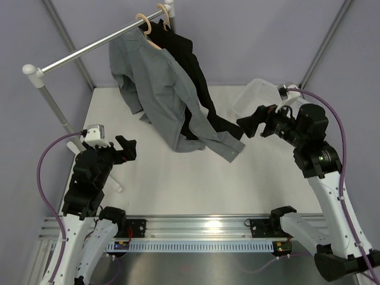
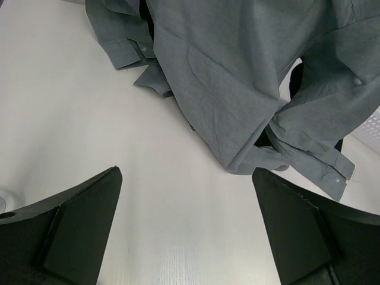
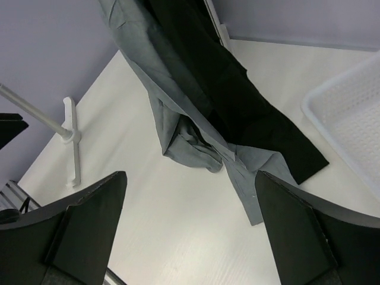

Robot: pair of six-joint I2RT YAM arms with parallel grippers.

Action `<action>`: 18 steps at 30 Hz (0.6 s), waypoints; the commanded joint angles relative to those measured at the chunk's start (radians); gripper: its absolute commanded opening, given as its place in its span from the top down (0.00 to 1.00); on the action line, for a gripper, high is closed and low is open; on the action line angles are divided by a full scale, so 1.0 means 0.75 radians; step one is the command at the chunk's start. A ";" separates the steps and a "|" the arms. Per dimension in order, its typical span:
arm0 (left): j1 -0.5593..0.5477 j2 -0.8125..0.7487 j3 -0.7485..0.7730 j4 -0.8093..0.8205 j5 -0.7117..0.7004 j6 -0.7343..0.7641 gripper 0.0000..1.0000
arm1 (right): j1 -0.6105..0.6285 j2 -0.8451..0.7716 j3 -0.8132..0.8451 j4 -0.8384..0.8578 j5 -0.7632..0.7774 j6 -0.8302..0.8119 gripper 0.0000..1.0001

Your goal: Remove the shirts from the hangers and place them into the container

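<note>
Two tan wooden hangers (image 1: 152, 24) hook over the rail at the back. A grey shirt (image 1: 157, 89) hangs in front and a black shirt (image 1: 189, 65) behind it, both trailing onto the table. The white container (image 1: 256, 97) sits at the back right, partly behind my right arm. My left gripper (image 1: 127, 148) is open and empty, left of the grey shirt's hem (image 2: 237, 83). My right gripper (image 1: 250, 126) is open and empty beside the grey cuff, near the container's front corner. In the right wrist view the grey shirt (image 3: 172, 107), black shirt (image 3: 237, 101) and container (image 3: 350, 119) lie ahead of the open right gripper (image 3: 190, 174).
A grey metal rail (image 1: 89, 50) runs diagonally from a white post (image 1: 34, 76) to the back centre. Its white foot (image 3: 73, 142) rests on the table at the left. Purple cables loop beside both arms. A metal base rail (image 1: 196, 228) spans the near edge.
</note>
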 commanded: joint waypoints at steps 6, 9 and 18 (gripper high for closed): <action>0.008 -0.049 -0.047 0.084 -0.004 0.023 0.01 | 0.322 0.433 0.382 0.196 0.106 -0.202 0.02; 0.010 -0.047 -0.049 0.084 0.010 0.019 0.01 | 0.394 0.576 0.538 0.188 0.110 -0.308 0.03; 0.010 -0.051 -0.055 0.084 0.029 0.010 0.01 | 0.586 0.963 0.959 0.179 0.130 -0.508 0.05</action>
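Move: The grey shirt on its hanger, taken at mid-body, is some 15 cm ahead of the right hand, about 25 cm to its left and roughly 5 cm lower. The black shirt hangs behind it, about 19 cm ahead, 16 cm left and 8 cm below the hand; the container is on the table, 14 cm ahead, 12 cm right and 30 cm down. From the left hand, the grey shirt is about 20 cm ahead, 10 cm right and 5 cm above. The hanging grey shirt is what the right hand closes in on, sweeping some 18 cm left, about half as far forward, and climbing steadily a little. On the way the hand swings counter-clockwise by about 20 degrees and its fingers tip upward, staying wide open, until they face the shirt's near side and sleeve; contact can't be made out. ##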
